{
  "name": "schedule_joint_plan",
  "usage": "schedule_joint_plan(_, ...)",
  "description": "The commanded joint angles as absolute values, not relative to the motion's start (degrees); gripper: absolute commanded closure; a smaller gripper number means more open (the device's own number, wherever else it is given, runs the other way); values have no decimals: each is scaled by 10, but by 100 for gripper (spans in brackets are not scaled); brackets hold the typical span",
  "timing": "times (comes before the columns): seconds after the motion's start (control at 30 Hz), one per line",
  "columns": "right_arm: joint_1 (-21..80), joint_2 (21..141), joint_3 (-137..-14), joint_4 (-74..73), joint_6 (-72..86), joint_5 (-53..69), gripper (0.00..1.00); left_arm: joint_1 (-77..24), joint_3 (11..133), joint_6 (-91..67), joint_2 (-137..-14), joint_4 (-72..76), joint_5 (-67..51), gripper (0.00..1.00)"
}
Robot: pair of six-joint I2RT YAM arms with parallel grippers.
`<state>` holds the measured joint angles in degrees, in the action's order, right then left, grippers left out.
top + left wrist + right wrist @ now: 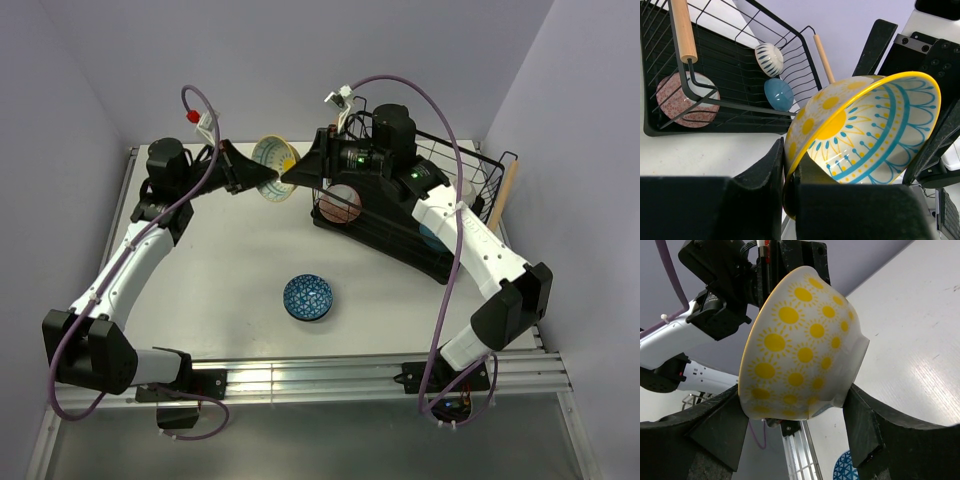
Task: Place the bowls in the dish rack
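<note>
A yellow sun-patterned bowl [275, 165] hangs in the air just left of the dish rack [470, 160], a black wire basket with wooden handles. My left gripper [258, 178] is shut on its rim [787, 170], one finger inside the bowl [865, 130] and one outside. My right gripper [290, 175] straddles the bowl's body [800, 345] from the other side; one pad meets the rim and the other the foot [795, 410]. A blue patterned bowl [308, 298] sits on the table in front. In the rack [730, 65] lie a pink speckled bowl [677, 100], a plain blue bowl [778, 93] and a striped bowl [769, 58].
The rack stands at the back right, angled, with its wooden handle [684, 30] close to the held bowl. Both arms meet over the back middle of the table [220, 290]. A purple wall runs behind.
</note>
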<state>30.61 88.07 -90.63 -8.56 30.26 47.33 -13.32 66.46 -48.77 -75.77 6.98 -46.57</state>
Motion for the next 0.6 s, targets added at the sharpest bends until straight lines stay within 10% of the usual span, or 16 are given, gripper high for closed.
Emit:
schedule_joint_plan(0.0,306,854,-910,-69,294,497,100,-137,686,-477,-754,91,-480,85)
schedule_joint_plan(0.23,270,842,-900,-70,290,508,100,-137,699,-453,-758,51,-480,42)
schedule_joint_plan(0.57,180,819,-929,-205,144,524,100,-137,720,-432,-761,18,-472,18)
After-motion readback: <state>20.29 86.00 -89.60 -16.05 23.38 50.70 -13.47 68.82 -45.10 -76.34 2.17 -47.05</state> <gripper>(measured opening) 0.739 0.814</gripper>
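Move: Both hands hold the yellow-rimmed bowl, its middle about 3 cm left of the right hand and 3 cm above it; from the left hand it lies 2 cm right and 3 cm above. The dish rack's middle lies roughly 25 cm right of the right hand, 14 cm ahead and 35 cm below. Near that depth are the pink bowl, 10 cm right and 13 ahead, and the blue patterned bowl, 3 cm right and 11 back. Staying in place, the left hand opens its fingers wide and lets go of the bowl's rim, ending its touch. The right hand keeps its hold and, once those fingers have parted, draws the bowl off to the right, out of them and towards the dish rack, about 6 cm, gathering speed, with some 3 cm forward and a slight clockwise turn. ##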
